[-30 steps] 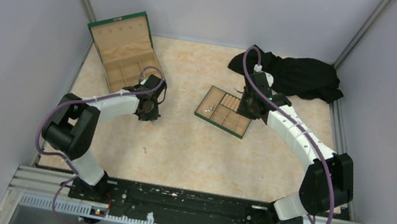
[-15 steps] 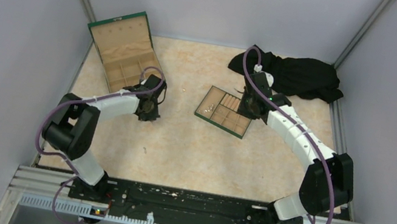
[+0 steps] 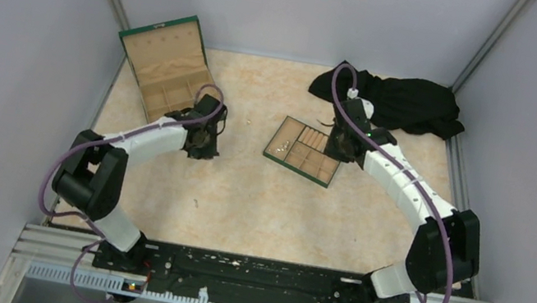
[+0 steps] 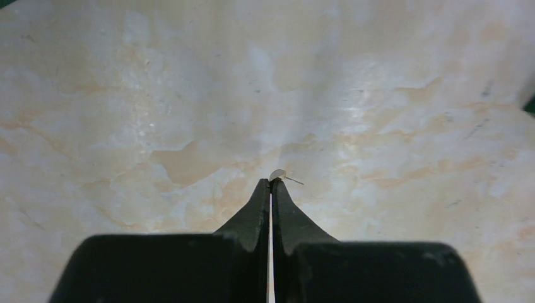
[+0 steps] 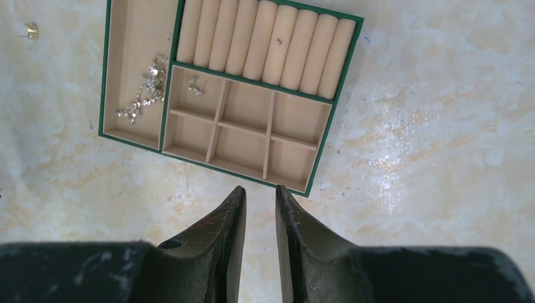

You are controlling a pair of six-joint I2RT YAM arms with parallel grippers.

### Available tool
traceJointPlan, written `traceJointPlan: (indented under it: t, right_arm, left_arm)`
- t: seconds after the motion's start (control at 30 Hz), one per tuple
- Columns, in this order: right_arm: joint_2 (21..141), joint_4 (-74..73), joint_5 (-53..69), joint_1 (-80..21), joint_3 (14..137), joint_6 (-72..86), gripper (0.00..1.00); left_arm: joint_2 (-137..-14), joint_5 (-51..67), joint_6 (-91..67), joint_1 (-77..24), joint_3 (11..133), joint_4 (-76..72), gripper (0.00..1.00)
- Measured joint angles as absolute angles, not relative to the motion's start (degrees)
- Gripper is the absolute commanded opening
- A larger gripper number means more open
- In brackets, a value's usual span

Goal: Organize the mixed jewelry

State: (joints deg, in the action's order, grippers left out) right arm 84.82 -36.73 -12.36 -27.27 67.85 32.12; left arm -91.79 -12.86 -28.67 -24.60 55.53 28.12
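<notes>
My left gripper [image 4: 271,182] is shut, pinching a tiny pale stud [image 4: 277,175] of the mixed jewelry at its very tips; a thin pin sticks out to the right, just above the marbled tabletop. In the top view that gripper [image 3: 204,140] hangs beside the open wooden box [image 3: 167,67]. My right gripper [image 5: 260,192] is open, empty, hovering over the near edge of the tan tray [image 5: 327,136]. A heap of silvery chains [image 5: 145,91] lies in the tray's long left compartment. One small piece [image 5: 194,85] rests in the adjoining square. A gold piece [image 5: 30,29] lies loose on the table.
The row of padded rolls [image 5: 265,41] fills the tray's far section, a dark speck on one. A black cloth [image 3: 407,101] is bunched at the back right. A tiny loose piece [image 3: 248,121] lies between box and tray [image 3: 299,155]. Grey walls close in both sides.
The left gripper has closed fully on the stud, and its arm has shifted slightly away from the base. The right arm has barely moved.
</notes>
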Motion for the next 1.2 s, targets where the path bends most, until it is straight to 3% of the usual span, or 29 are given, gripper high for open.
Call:
traceJointPlan:
  t: [0.27,0.53,0.87,1.2]
  right_arm:
    - [79.46,-37.47,-11.77,-17.93,65.12,31.81,0.25]
    - [73.36,-39.4,-11.09,-7.64,63.26,29.5,0.25]
    - [71.05,-41.34,-10.68,-6.79,61.73,28.03,0.25]
    - [71.0,-41.67,-10.5,-6.59,61.12,27.99,0.25]
  left_arm:
    - [-92.71,-11.03,-27.7,-32.69,65.34,30.37,0.0]
    - [-103.77,-9.37,-26.83,-42.76,80.93,31.07,0.0]
    - [-117.23,-6.5,-25.21,-47.46,94.67,31.79,0.0]
    - [-122.65,-2.48,-23.75,-47.55,99.59,31.7,0.0]
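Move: The left hand, holding a small earring a couple of centimetres above the table, has the tray's six small compartments about 30 cm to its right and 5 cm ahead, barely lower than itself. Counted from this hand, the necklace section is some 21 cm right and 8 ahead, the ring rolls 31 right and 12 ahead, and a loose earring 11 right and 15 ahead. From the right hand, the compartments lie roughly 4 cm left, 4 ahead and 11 below. Rightward in a low arc, the left hand carries the still-pinched earring about 27 cm and slightly forward to the tray, climbing nearly 7 cm before sinking about 4, slowing over the near side of the compartments and turning some 30 degrees clockwise. The right hand, fingers staying slightly open, swings right from above the tray and out of the way. ##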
